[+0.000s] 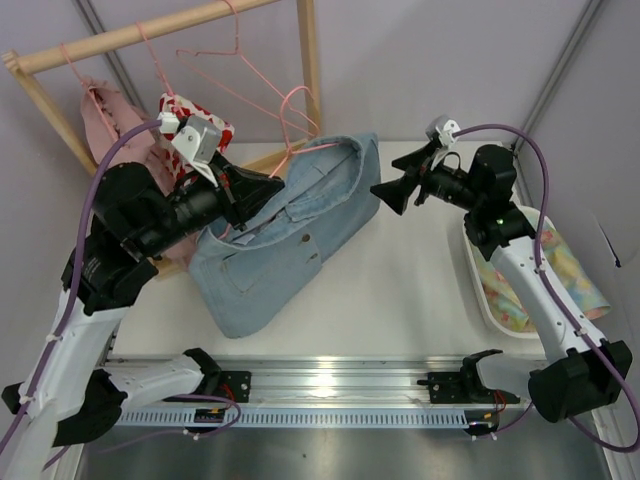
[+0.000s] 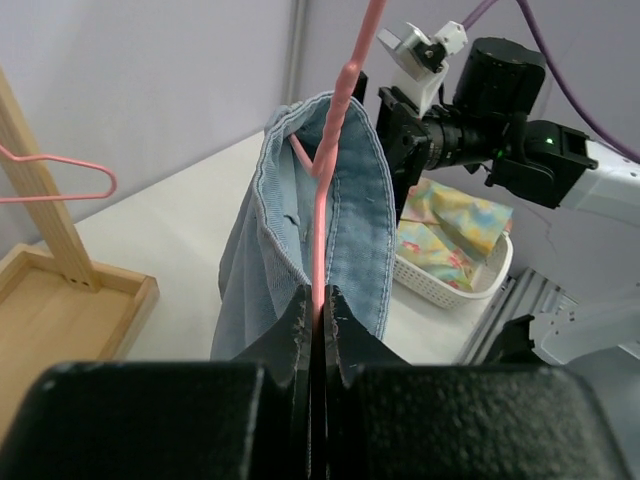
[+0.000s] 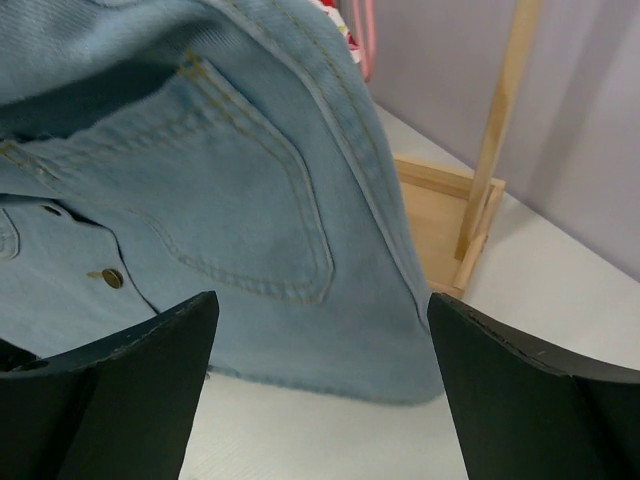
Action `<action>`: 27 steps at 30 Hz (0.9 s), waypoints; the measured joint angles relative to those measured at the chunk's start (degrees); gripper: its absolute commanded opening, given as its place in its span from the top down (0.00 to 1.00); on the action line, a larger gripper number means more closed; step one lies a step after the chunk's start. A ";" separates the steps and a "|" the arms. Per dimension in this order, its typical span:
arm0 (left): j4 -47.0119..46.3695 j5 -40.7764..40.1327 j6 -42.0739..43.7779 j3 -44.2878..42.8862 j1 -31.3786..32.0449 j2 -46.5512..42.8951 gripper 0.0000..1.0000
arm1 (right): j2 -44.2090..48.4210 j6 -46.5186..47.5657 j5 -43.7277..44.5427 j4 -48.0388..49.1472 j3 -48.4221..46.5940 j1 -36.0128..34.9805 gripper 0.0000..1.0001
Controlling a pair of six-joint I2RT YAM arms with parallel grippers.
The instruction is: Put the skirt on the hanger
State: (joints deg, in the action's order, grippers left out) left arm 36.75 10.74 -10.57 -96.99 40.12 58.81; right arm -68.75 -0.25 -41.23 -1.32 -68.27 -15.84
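The light blue denim skirt [image 1: 290, 235] hangs in the air above the white table with its waistband end raised toward the rack; it also shows in the wrist views [image 2: 355, 215] [image 3: 250, 190]. A thin pink wire hanger [image 1: 288, 130] [image 2: 320, 225] runs into the skirt's raised opening, one wire branching off inside. My left gripper [image 1: 255, 190] [image 2: 320, 300] is shut on that wire, at the skirt's left side. My right gripper [image 1: 385, 193] [image 3: 320, 305] stands open and empty just right of the skirt, facing its back pocket and frayed hem. It shows in the left wrist view too [image 2: 395, 150].
A light wooden rack [image 1: 150, 35] with a tray base [image 2: 70, 315] [image 3: 435, 215] stands at the back left. On it hang spare pink hangers [image 1: 215, 60] [image 2: 60, 185], a pale pink dress [image 1: 105, 115] and a white garment with red hearts [image 1: 190, 108]. A white basket [image 1: 482, 285] [image 2: 455, 280] of patterned cloth sits at the right.
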 measured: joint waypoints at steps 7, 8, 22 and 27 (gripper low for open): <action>1.62 3.93 -1.03 -1.73 0.00 1.38 1.00 | -3.56 4.66 0.44 0.33 -1.25 -3.13 0.45; 1.84 4.42 -1.11 -2.25 0.00 1.55 1.00 | -4.20 4.98 0.44 0.39 -1.31 -3.13 0.57; 4.83 1.53 -1.16 -4.52 0.00 1.64 1.00 | -4.31 2.95 0.22 3.02 0.28 -0.17 1.00; 6.38 1.38 -0.28 -5.66 0.02 1.64 1.00 | -4.81 1.11 -0.96 3.10 0.28 0.04 0.94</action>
State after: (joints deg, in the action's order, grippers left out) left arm 43.13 12.12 -10.85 -102.65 40.14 60.45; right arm -73.56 0.86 -42.19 1.78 -67.99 -15.79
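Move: The right side of the skirt's waist edge hangs just off the open right fingers, about 3 cm to their left, 1 cm ahead and 2 cm below. The near corner of the rack's wooden tray is roughly 20 cm ahead, 12 cm left and 30 cm below that hand. From the left hand, already gripping the hanger, that waist edge lies some 13 cm ahead, 19 cm right and 13 cm lower, while the hanger neck is about 2 cm ahead, 3 cm right and 5 cm above. Left, down and forward, about 2 cm each way, the right hand eases its wide-open fingers around the skirt's waist edge and shuts them, pinching the denim. Still pinching, it draws back some 2 cm to the right, away from the left hand, which keeps its grip on the hanger wire and shifts only about 1 cm back. ##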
